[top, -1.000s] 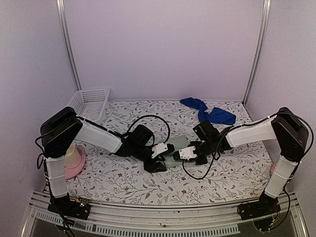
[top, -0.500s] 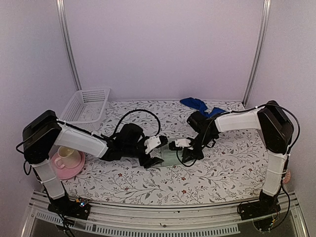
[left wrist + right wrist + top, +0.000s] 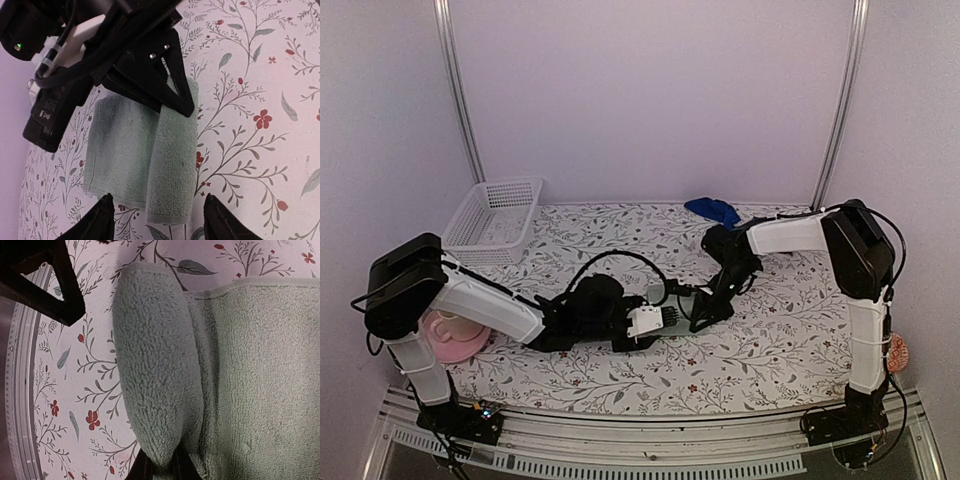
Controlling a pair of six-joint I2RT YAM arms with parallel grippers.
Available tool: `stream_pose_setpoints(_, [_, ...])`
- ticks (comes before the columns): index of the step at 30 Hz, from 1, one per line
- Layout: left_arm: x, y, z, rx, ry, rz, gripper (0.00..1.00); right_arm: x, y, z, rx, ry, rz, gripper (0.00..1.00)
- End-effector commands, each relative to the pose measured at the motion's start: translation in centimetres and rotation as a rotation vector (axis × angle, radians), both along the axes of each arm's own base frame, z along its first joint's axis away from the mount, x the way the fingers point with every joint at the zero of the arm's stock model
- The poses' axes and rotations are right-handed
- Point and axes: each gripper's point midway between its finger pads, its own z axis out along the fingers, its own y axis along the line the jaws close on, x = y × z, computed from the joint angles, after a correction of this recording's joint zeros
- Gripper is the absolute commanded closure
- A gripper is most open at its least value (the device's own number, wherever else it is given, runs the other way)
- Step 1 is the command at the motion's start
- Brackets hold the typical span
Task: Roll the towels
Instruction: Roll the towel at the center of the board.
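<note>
The sage-green towel (image 3: 127,150) lies on the flowered table, its right edge turned up into a roll (image 3: 172,165). My left gripper (image 3: 159,224) is open, one fingertip (image 3: 102,217) on each side just short of the towel's near end, holding nothing. My right gripper (image 3: 159,469) is shut on the far end of the roll (image 3: 155,365), next to the flat part (image 3: 260,380). From above, both grippers meet at mid-table: left (image 3: 665,317), right (image 3: 700,308), with the green towel (image 3: 677,296) between them. The blue towel (image 3: 715,209) lies crumpled at the back right, mostly hidden by the right arm.
A white mesh basket (image 3: 500,205) stands at the back left. A pink plate with a cup (image 3: 455,335) sits at the near left beside the left arm's base. The metal rail of the table's front edge (image 3: 20,390) runs in front of the roll.
The right arm's elbow has swung toward the back of the table. The left gripper has risen a little above the table. The towel stays between the grippers.
</note>
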Motion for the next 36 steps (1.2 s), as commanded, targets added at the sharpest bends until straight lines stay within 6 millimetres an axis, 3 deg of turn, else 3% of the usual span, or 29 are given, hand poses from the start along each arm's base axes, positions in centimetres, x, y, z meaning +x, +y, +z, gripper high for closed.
stream_pose_setpoints(1, [0.3, -0.2, -0.8, 0.037, -0.093, -0.006, 0.41, -3.2, -2.7, -2.8, -0.150, 0.207, -0.025, 0.88])
stream_pose_setpoints(8, [-0.4, -0.3, -3.2, 0.109, -0.108, -0.048, 0.47, -2.7, -3.0, -3.6, -0.169, 0.235, -0.039, 0.88])
stream_pose_setpoints(17, [-0.3, -0.7, -3.9, 0.116, -0.127, -0.062, 0.50, -2.5, -3.1, -4.1, -0.175, 0.242, -0.042, 0.87])
stream_pose_setpoints(22, [-0.5, -0.9, -4.9, 0.147, -0.126, -0.070, 0.64, -2.3, -3.1, -3.9, -0.171, 0.245, -0.048, 0.86])
stream_pose_setpoints(28, [-0.9, -0.9, -5.7, 0.172, -0.080, -0.078, 0.97, -2.0, -3.2, -2.9, -0.157, 0.205, -0.044, 0.82])
stream_pose_setpoints(36, [-1.5, -0.8, -6.9, 0.200, 0.057, -0.091, 1.00, -0.4, -3.2, -0.1, -0.075, -0.028, -0.002, 0.64])
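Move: The left hand is open above the left end of the green towel's rolled edge, which lies about 5 cm below it and about 1 cm to its right. The flat, unrolled part of the towel is centred roughly 6 cm farther out and 4 cm to the right, some 6 cm down; the right gripper is about 7 cm to the right, 1 cm farther out and 5 cm lower. From the right hand, already pinching the roll, that left end is some 6 cm to the left, 1 cm nearer the base, at the same height. The left hand sinks almost straight down, about 5 cm in two steps with a brief halt between, its fingers tipping some 10 degrees steeper and straddling the roll's left end, then shutting to pinch it near the table. The right hand meanwhile stays at its part of the roll, its fingertips swinging slightly back towards the base, and only once the left has closed does it loosen its fingers and begin to ease about 1 cm back and to the right. ##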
